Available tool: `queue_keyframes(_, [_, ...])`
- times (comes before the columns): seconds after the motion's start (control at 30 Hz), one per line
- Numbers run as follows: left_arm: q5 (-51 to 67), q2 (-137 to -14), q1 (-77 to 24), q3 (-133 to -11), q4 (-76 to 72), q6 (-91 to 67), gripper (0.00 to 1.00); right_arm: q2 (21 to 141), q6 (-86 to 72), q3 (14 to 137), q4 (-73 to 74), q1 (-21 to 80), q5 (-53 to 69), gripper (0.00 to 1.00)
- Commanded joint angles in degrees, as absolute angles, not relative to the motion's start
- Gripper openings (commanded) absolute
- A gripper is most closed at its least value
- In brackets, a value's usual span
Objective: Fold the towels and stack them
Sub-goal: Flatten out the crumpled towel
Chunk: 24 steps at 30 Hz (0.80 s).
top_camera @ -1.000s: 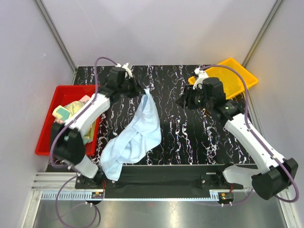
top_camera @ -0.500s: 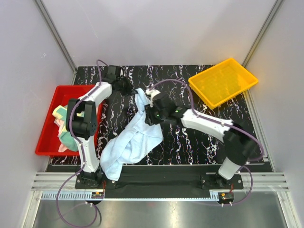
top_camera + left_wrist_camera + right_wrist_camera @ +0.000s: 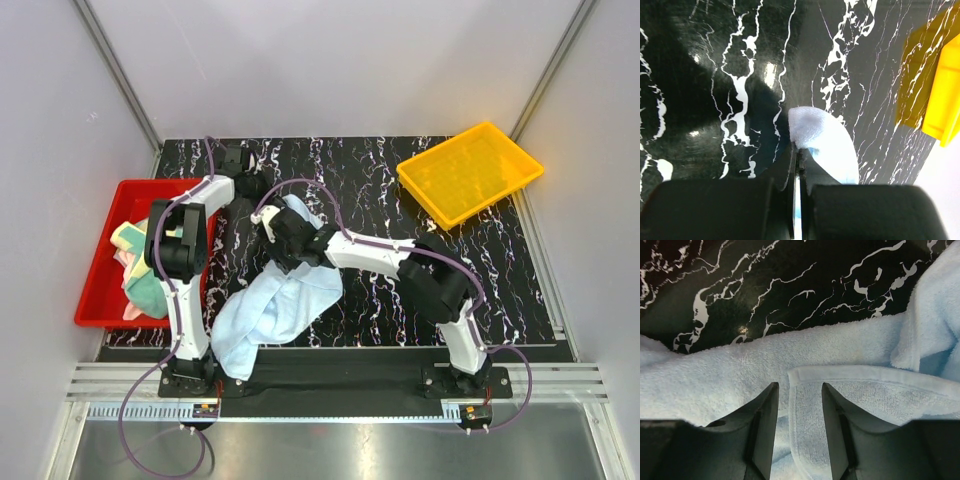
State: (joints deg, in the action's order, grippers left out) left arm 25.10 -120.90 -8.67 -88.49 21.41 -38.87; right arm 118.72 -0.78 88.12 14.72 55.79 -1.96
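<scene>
A light blue towel (image 3: 285, 300) lies crumpled on the black marbled table, trailing from the back centre toward the near left. My left gripper (image 3: 262, 192) is shut on its far corner; in the left wrist view the jaws (image 3: 799, 152) pinch a tuft of the blue towel (image 3: 826, 145). My right gripper (image 3: 276, 243) reaches across over the towel's upper part. In the right wrist view it (image 3: 799, 390) stands open, its fingers either side of a hemmed corner of the towel (image 3: 860, 385). More towels (image 3: 145, 270) are heaped in the red tray.
The red tray (image 3: 95, 300) sits at the table's left edge. A yellow tray (image 3: 470, 172) sits at the back right, and shows in the left wrist view as the yellow tray (image 3: 932, 90). Purple cables loop over both arms. Grey walls close in the table.
My right arm has swung from beside the yellow tray across to the left, down over the blue towel. The left gripper has lowered the towel's corner.
</scene>
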Motion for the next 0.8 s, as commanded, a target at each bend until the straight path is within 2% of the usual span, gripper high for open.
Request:
queue_keyframes(0.0, [27.42,-120.85,-7.91,-89.82,19.16,-37.71,0.0,120.75,2.02,91.14,15.73,55.81,-2.99,0.47])
queue_keyframes(0.3, [27.07,-121.29,-7.73,-89.74,19.07,-37.53,0.0,123.13,1.67,89.83,15.21,56.16,-4.66,0.46])
queue_keyframes(0.37, [27.07,-121.29,-7.73,-89.56,18.9,-37.53,0.0,122.96,1.58,89.04,14.42,56.16,-5.36,0.4])
queue_keyframes(0.4, [26.9,-121.2,-7.65,-89.47,19.07,-37.44,0.0,122.52,1.41,88.69,14.07,56.16,-5.71,0.29])
queue_keyframes(0.47, [26.55,-120.85,-7.65,-89.47,19.51,-37.0,0.0,121.73,1.06,87.63,13.28,56.16,-7.38,0.19])
queue_keyframes(0.5, [25.85,-120.76,-7.73,-89.47,19.86,-36.74,0.0,120.51,0.97,87.45,13.18,56.08,-7.9,0.11])
queue_keyframes(0.57, [24.88,-120.15,-7.65,-89.56,20.65,-36.04,0.0,119.19,0.35,86.84,13.27,56.16,-10.36,0.06])
queue_keyframes(0.6, [23.83,-119.89,-7.65,-89.65,20.92,-35.51,0.0,117.7,0.35,86.57,13.27,56.16,-11.42,0.0])
queue_keyframes(0.77, [19.34,-116.81,-7.65,-90.17,24.08,-33.93,0.0,112.77,-1.93,84.99,15.11,55.81,-18.36,0.0])
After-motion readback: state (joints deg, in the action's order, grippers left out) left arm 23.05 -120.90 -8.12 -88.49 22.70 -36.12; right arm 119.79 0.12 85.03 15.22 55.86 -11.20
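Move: The pale blue towel's loose hemmed corner lies almost straight under the open right fingers, about 4 cm below them and 1 cm to their right. The towel corner still pinched by the left hand is roughly 17 cm ahead of the right hand and 2 cm to its left, at about the same height. The towel's near end trails some 20 cm back and 12 cm left of the right hand, down on the table edge. From the left hand, the loose corner is about 17 cm back, 3 cm right and 4 cm below. The right hand sinks about 4 cm almost straight down with its fingers half open, shuts them fully to pinch the loose hemmed corner of the blue towel, then lifts it about 1 cm while drawing it some 2 cm to the right and slightly forward, having tilted about 10 degrees in all. The left hand keeps its pinch on the far corner and stays low over the table, shifting only about 1 cm to the left at the very end as the right hand begins to pull the other way. ##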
